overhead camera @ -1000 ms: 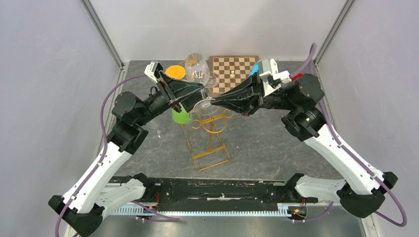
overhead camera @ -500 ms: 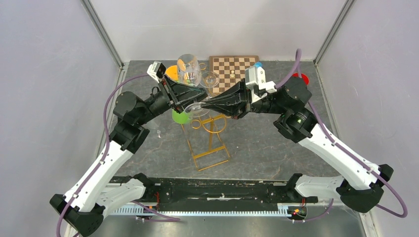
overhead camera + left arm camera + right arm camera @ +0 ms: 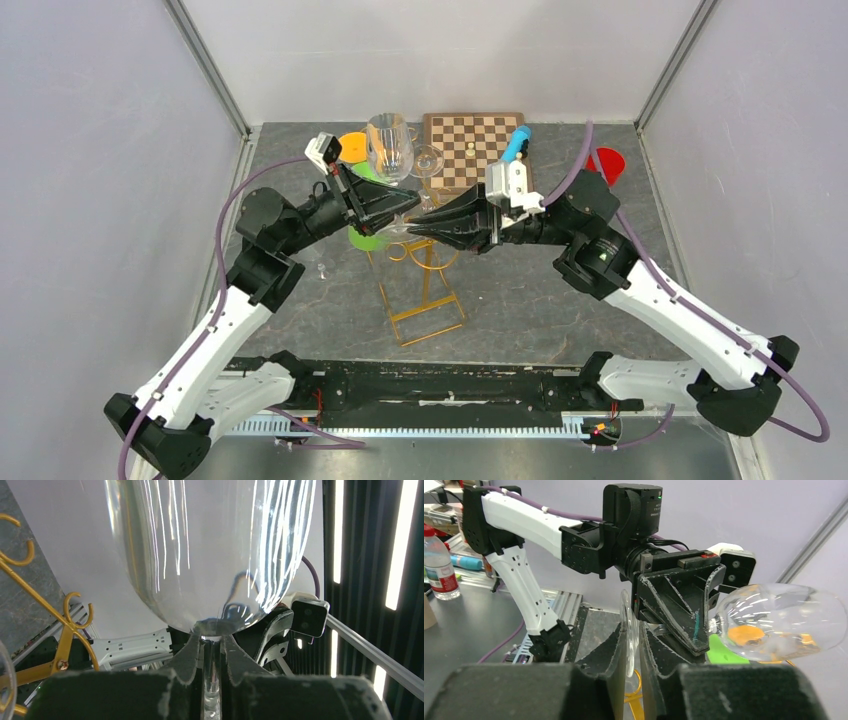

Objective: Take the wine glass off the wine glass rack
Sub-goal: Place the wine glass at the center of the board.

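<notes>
The clear wine glass is held in the air above the top of the gold wine glass rack, its bowl tilted toward the back. My left gripper is shut on its stem; in the left wrist view the stem runs between the pads, with the bowl just beyond the gripper. My right gripper meets it from the right, just opening around the glass's flat foot. In the right wrist view the foot stands edge-on in that gripper, with the bowl to the right. Gold scroll hooks show at left.
A wooden chessboard with a small piece lies at the back. A second clear glass stands by its left edge. An orange disc, a green object, a blue object and a red disc lie around.
My left gripper has closed on the stem. The right arm has swung left with the foot in its jaws, and the bowl has tipped up toward the back.
</notes>
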Controlling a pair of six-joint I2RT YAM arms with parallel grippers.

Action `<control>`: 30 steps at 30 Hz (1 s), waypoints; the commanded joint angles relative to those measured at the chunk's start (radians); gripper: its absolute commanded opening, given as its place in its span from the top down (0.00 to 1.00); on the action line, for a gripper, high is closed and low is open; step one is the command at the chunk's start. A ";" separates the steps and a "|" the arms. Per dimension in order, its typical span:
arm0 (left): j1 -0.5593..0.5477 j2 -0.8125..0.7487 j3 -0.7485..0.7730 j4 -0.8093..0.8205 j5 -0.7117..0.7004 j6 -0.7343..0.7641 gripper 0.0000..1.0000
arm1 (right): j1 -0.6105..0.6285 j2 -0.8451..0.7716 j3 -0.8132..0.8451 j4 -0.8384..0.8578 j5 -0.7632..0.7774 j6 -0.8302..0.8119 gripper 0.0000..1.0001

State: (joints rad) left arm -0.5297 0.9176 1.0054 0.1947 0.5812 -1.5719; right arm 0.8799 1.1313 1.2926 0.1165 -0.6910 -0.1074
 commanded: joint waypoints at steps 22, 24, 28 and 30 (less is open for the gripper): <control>0.008 -0.012 0.230 -0.405 0.394 0.449 0.98 | -0.002 -0.071 0.216 -0.309 0.092 0.027 0.30; 0.008 -0.021 0.222 -0.443 0.420 0.484 0.98 | -0.002 -0.064 0.233 -0.327 0.070 0.037 0.29; 0.008 -0.059 0.204 -0.512 0.458 0.554 0.98 | -0.002 -0.059 0.262 -0.376 0.051 0.048 0.28; 0.007 -0.079 0.200 -0.559 0.475 0.602 0.98 | -0.001 -0.049 0.284 -0.419 0.053 0.037 0.28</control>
State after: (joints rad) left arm -0.5236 0.8970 1.1885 -0.2920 0.9642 -1.1316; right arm 0.8780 1.0737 1.5066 -0.2310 -0.6189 -0.0822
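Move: The left hand holds the clear wine glass by its stem. The board lies about 37 cm ahead of it, 12 cm to its right and 44 cm below. The rack's middle is some 5 cm ahead and 26 cm below. On the rack, the green glass hangs about 7 cm ahead and 8 cm left, the last clear one 10 cm ahead and 1 cm right, both some 15 cm below. From the right hand, still on the foot, the board is about 41 cm ahead, 12 cm right, 45 cm below. The right hand lets go of the wine glass's foot, opening wide and drawing off about 4 cm to the right and as much up. The left keeps its pinch on the stem just below the bowl; after a slight dip it carries the glass back some 8 cm and ends 3 cm lower, turning clockwise and tipping the bowl end upward, under 30 degrees in all. ##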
